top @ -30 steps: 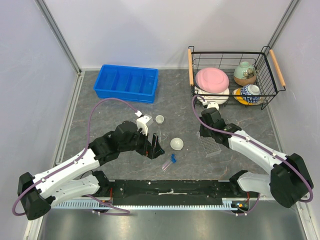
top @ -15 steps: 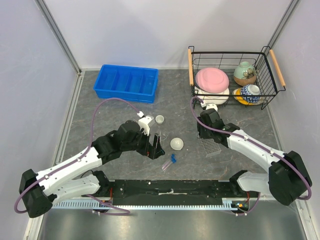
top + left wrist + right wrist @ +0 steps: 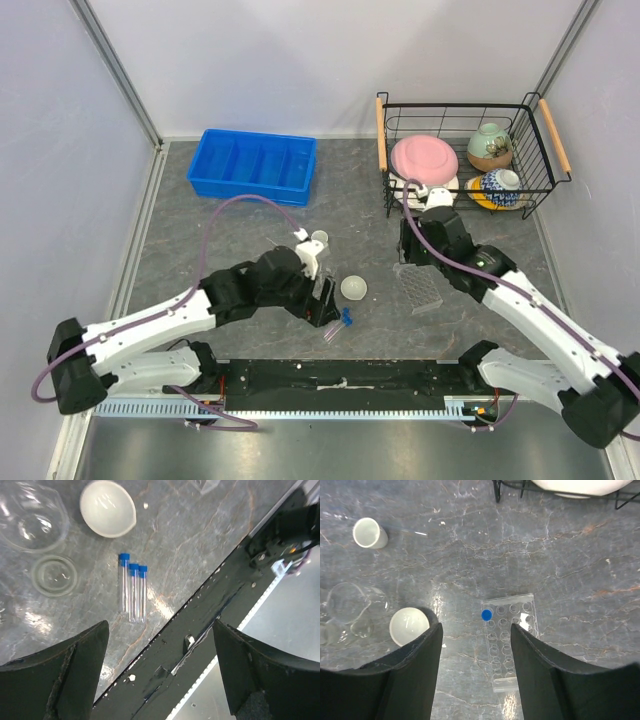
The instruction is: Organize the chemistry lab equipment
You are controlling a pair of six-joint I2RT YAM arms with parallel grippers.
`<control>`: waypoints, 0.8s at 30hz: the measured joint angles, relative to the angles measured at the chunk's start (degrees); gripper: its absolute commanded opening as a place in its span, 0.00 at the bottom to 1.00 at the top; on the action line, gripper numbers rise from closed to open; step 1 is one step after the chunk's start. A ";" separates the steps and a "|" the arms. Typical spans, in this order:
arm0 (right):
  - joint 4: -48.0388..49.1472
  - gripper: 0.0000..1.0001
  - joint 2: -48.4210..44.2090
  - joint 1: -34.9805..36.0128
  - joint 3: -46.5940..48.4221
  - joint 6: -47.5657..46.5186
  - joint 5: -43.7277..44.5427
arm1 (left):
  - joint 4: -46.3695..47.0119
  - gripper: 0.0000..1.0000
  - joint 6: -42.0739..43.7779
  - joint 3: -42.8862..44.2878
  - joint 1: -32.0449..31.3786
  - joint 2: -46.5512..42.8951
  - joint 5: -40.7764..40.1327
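Three blue-capped tubes [image 3: 132, 592] lie side by side on the table near the front rail, also seen from above as tubes [image 3: 343, 320]. My left gripper [image 3: 160, 625] hangs open just above them, holding nothing. A white round dish [image 3: 107, 514] and clear glass beakers [image 3: 30, 520] sit beyond the tubes. The clear plastic rack [image 3: 512, 640] holds one blue-capped tube [image 3: 486, 614] upright in a corner hole. Over this rack my right gripper [image 3: 475, 627] is open and empty. A small white cup [image 3: 368, 532] stands upright farther left.
A blue divided bin [image 3: 254, 165] stands at the back left. A wire basket [image 3: 385, 140] at the back right holds a pink plate [image 3: 424, 158] and patterned bowls [image 3: 490, 145]. The black front rail [image 3: 345, 378] runs close to the tubes.
My right gripper has opened and lifted off the rack, leaving one tube standing in it. The left arm has moved right and forward, over the lying tubes.
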 measured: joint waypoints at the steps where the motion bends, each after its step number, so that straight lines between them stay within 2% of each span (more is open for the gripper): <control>1: -0.79 0.64 -1.68 0.24 0.48 -0.11 0.13 | -0.11 0.85 -0.52 0.00 -1.88 1.49 -1.31; 5: -3.98 0.64 -6.54 0.92 1.07 -0.57 0.94 | -0.44 0.78 -2.75 0.00 -7.93 6.82 -6.84; 8: -6.84 0.64 -9.14 1.42 1.07 -0.79 1.25 | -0.87 0.67 -4.59 0.02 -12.20 11.63 -12.17; 10: -7.87 0.64 -10.19 1.88 1.07 -0.85 1.09 | -1.14 0.66 -5.51 0.02 -13.66 14.58 -15.06; 18: -9.94 0.63 -11.32 3.10 1.07 -0.83 0.44 | -1.07 0.61 -6.27 0.02 -14.05 18.97 -24.13; 24: -9.94 0.63 -13.20 3.43 1.07 -0.50 -0.52 | 1.03 0.55 -6.25 -0.09 -14.05 21.57 -26.43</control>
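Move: The three loose blue-capped test tubes lie almost under the left hand, some 15 cm below, about 1 cm ahead and 2 cm to its right. From that hand, the white bowl is about 9 cm ahead and 6 cm right, the glass jar about 8 cm ahead and 2 cm left. From the empty right hand, the loose tubes lie roughly 12 cm back, 15 cm left and 16 cm down; the tube rack's middle is about 4 cm back, 3 cm right and 13 cm down. Down by about 10 cm goes the left hand towards the three loose tubes, swinging some 3 cm back on the way and then forward again, while it tips about 25 degrees to point more steeply down and its fingers narrow from wide to just over half open. The empty right hand, part open, draws back about 5 cm and up 4 cm, away from the tube standing in the rack. ##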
